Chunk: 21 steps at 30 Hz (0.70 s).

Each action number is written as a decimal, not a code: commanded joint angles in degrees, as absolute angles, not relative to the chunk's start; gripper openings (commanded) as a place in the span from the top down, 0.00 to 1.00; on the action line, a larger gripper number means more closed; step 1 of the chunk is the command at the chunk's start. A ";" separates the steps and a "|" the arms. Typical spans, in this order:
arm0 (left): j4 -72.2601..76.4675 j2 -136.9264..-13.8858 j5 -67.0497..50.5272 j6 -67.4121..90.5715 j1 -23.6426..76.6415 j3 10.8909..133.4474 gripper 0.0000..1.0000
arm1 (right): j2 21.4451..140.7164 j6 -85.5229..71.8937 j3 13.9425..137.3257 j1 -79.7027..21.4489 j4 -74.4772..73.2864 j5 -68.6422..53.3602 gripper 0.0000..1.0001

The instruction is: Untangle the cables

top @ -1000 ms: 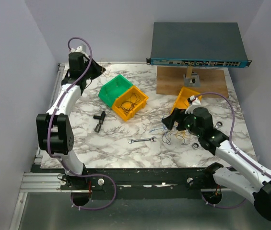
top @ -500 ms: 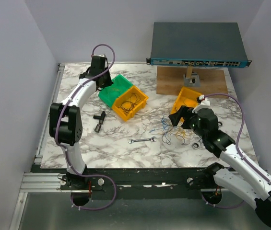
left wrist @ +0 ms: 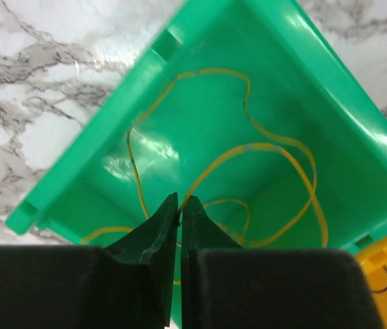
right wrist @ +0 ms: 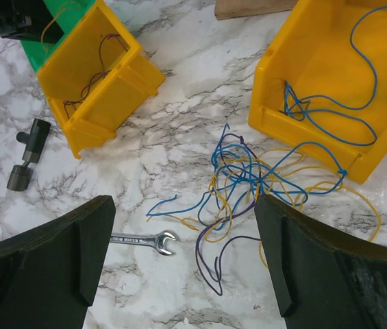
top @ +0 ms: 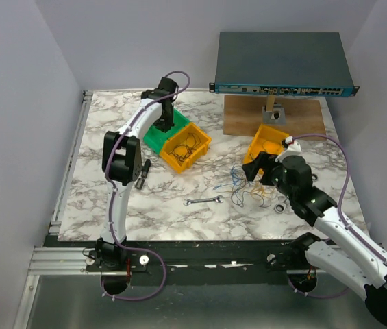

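Observation:
The cables (right wrist: 248, 175) lie as a loose tangle of blue, yellow and dark purple wire on the marble table (top: 111, 185), also seen from above as the cables (top: 244, 190). My right gripper (right wrist: 183, 205) hangs above them, open wide, holding nothing; from above the right gripper (top: 255, 171) sits just behind the tangle. One yellow cable (left wrist: 268, 147) curls inside the green bin (left wrist: 111, 137). My left gripper (left wrist: 180, 199) is over that bin, jaws nearly together with the yellow cable running between the tips. From above the left gripper (top: 164, 127) is at the green bin (top: 151, 142).
A yellow bin (top: 186, 147) with dark wires stands beside the green one. Another yellow bin (right wrist: 330, 75) holds a blue wire (right wrist: 361, 103). A silver wrench (right wrist: 142, 240) and a black fitting (right wrist: 29, 154) lie on the table. A network switch (top: 282, 62) rests on a wooden block (top: 248, 116).
My left arm swung from the back left corner to the right and now sits over the green bin. The right gripper drew back slightly from the tangle and stays open.

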State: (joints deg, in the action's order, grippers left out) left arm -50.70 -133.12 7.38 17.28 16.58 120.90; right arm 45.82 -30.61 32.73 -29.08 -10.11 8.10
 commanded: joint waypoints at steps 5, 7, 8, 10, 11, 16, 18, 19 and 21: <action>-68.97 -138.51 10.84 10.99 19.51 132.05 0.69 | 45.64 -31.30 33.45 -29.09 -11.01 8.97 0.08; -69.37 -137.59 9.42 11.23 19.51 130.81 0.62 | 45.66 -31.50 33.33 -29.02 -10.82 8.76 0.08; -68.70 -136.43 8.98 11.57 19.47 129.51 0.60 | 45.70 -31.64 33.33 -29.04 -10.72 8.61 0.08; -66.90 -133.97 8.01 12.07 19.35 127.39 0.57 | 45.61 -31.76 33.31 -29.03 -10.70 8.34 0.08; -66.24 -132.84 8.38 12.37 19.27 127.15 0.56 | 45.47 -31.89 33.36 -29.04 -10.64 8.24 0.08; -67.70 -130.94 9.80 12.66 17.38 134.04 0.54 | 44.88 -31.78 33.67 -29.08 -11.38 7.96 0.08; -67.82 -129.86 9.43 12.57 16.80 136.10 0.53 | 44.78 -31.77 33.72 -29.10 -11.51 7.89 0.08; -67.41 -128.82 9.05 12.45 16.70 136.16 0.52 | 44.82 -31.69 33.71 -29.09 -11.60 7.75 0.08; -66.10 -126.70 7.64 12.31 16.71 135.03 0.51 | 45.39 -31.84 33.67 -29.09 -11.93 7.65 0.08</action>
State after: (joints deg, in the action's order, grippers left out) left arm -66.57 -134.63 9.43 12.47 17.47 132.90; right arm 45.58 -31.46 32.73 -29.08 -10.20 8.08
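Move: The left hand, its fingertips still on the yellow cable, is low over the near-left part of the green bin, whose middle lies about 3 cm ahead, 2 cm to its right and 4 cm below. The orange bin is some 7 cm back and 7 cm to the right of the hand; the black tool is about 18 cm back and 8 cm left. The green bin lies about 20 cm ahead of the right hand and 26 cm to its left. Letting go of the yellow cable over the green bin, the left fingers spread to about half open while the hand draws back some 4 cm, towards the bin's near-left wall, and tips about 10 degrees closer to pointing straight down. Then it lifts about 4 cm, easing slightly forward and left. ##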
